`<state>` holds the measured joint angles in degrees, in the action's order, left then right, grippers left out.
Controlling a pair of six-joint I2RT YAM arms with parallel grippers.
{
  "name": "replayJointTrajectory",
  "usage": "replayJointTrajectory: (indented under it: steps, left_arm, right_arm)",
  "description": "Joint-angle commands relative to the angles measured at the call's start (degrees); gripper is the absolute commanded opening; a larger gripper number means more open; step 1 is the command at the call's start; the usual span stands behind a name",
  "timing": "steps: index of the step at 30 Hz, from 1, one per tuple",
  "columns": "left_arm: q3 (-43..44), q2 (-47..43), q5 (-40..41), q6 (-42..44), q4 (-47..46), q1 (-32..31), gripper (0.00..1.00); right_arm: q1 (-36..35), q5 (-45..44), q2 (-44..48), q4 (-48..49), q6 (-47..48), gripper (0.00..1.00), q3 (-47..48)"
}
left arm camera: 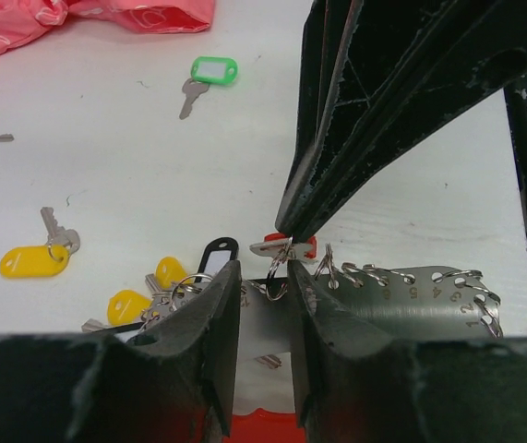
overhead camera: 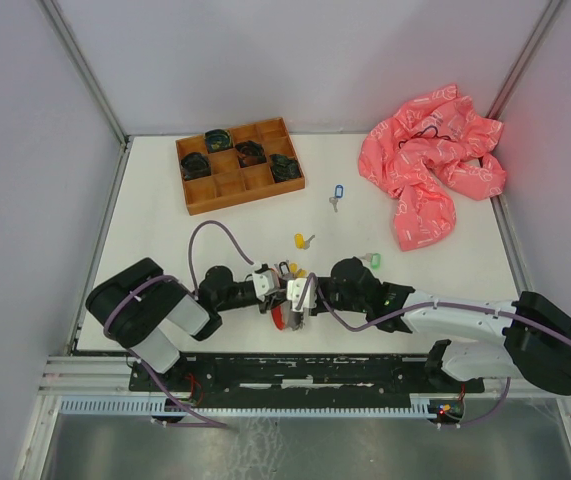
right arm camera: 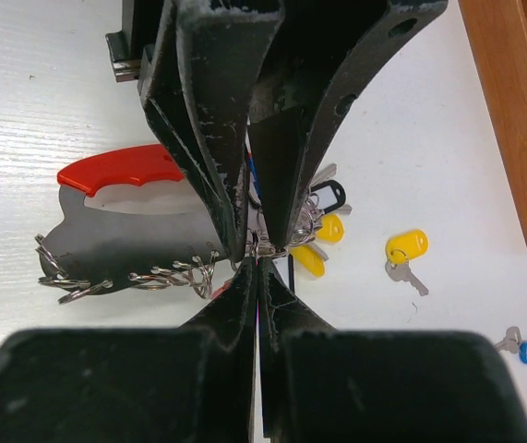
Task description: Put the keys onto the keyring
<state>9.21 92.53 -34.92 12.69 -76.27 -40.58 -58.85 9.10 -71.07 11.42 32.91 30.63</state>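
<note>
The two grippers meet tip to tip near the table's front edge. My right gripper (right arm camera: 258, 263) is shut on the keyring (left arm camera: 281, 247), a small silvery piece with a red tag, and its thin ring (left arm camera: 277, 277) hangs down. That ring sits in the narrow gap of my left gripper (left arm camera: 263, 272), whose jaws stand slightly apart. A bunch of keys (left arm camera: 166, 281) with yellow and black tags lies just beside the left fingers. Single keys lie further off: yellow tag (overhead camera: 301, 240), green tag (overhead camera: 370, 260), blue tag (overhead camera: 338, 190).
A grey numbered metal plate (right arm camera: 134, 231) with a red handle (right arm camera: 120, 168) and several small rings lies under the grippers. A wooden compartment tray (overhead camera: 193, 200) stands at the back left. A crumpled pink bag (overhead camera: 430, 165) lies at the back right.
</note>
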Motion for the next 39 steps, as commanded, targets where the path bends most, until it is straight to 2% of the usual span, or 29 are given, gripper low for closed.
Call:
replayJointTrajectory:
  steps: [1,3,7,8,17,22,26,29,39]
  left_arm:
    - [2.37,0.05,-3.49,-0.98,0.47,0.41,0.32]
    - [2.90,-0.11,-3.89,-0.54,1.81,0.46,0.26]
    - [2.78,-0.76,-4.19,-0.01,2.87,0.53,0.04]
    - [2.56,-1.01,-4.13,0.04,2.92,0.62,0.03]
    - [1.79,-3.80,-4.02,-1.00,3.32,1.31,0.03]
    - [2.15,-6.36,-4.30,-1.37,5.86,1.38,0.03]
    - [2.24,-7.86,-3.94,-0.61,8.73,1.39,0.03]
    - [2.45,-8.34,-3.78,-0.91,9.51,1.39,0.03]
    - [3.96,-8.05,-4.04,-3.38,11.65,1.38,0.03]
  right_arm:
    - [0.13,1.65,1.43,1.61,0.79,0.01,1.42]
    - [0.12,2.01,1.32,1.09,0.91,0.01,1.86]
    - [0.11,0.46,1.70,-1.52,0.38,0.01,2.22]
    - [0.14,-0.33,2.10,-2.22,-0.21,0.01,2.16]
    - [0.08,-5.64,5.23,-7.69,-6.77,0.01,0.70]
    - [0.09,-4.70,4.02,-6.20,-8.72,0.01,0.43]
    - [0.14,-3.55,6.65,-1.08,-7.08,0.19,-1.57]
    - [0.14,-1.57,7.66,1.88,-5.35,0.28,-2.79]
    - [0.08,4.89,2.82,5.46,-2.60,0.34,-1.28]
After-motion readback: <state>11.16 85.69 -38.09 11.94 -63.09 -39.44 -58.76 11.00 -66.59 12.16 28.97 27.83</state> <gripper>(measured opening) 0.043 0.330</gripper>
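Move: The red-tagged key's ring lies between my parted left fingertips, about 1 cm to their right and level in height; from my shut right fingers it is about 1 cm to the left. From my left hand, the black tag lies about 5 cm ahead and 4 cm below, the red handle some 5 cm back, 1 cm left and 4 cm lower. The loose yellow key is about 11 cm ahead, 4 cm right and 5 cm below. I shut my left fingers on the red-tagged key's ring and hold it nearly in place, rising about 1 cm and sinking again. My right hand, still shut, draws about 2 cm to the right, away from my left, then opens about a third, lets go and eases back to the left around the red tag, a little back and up. ##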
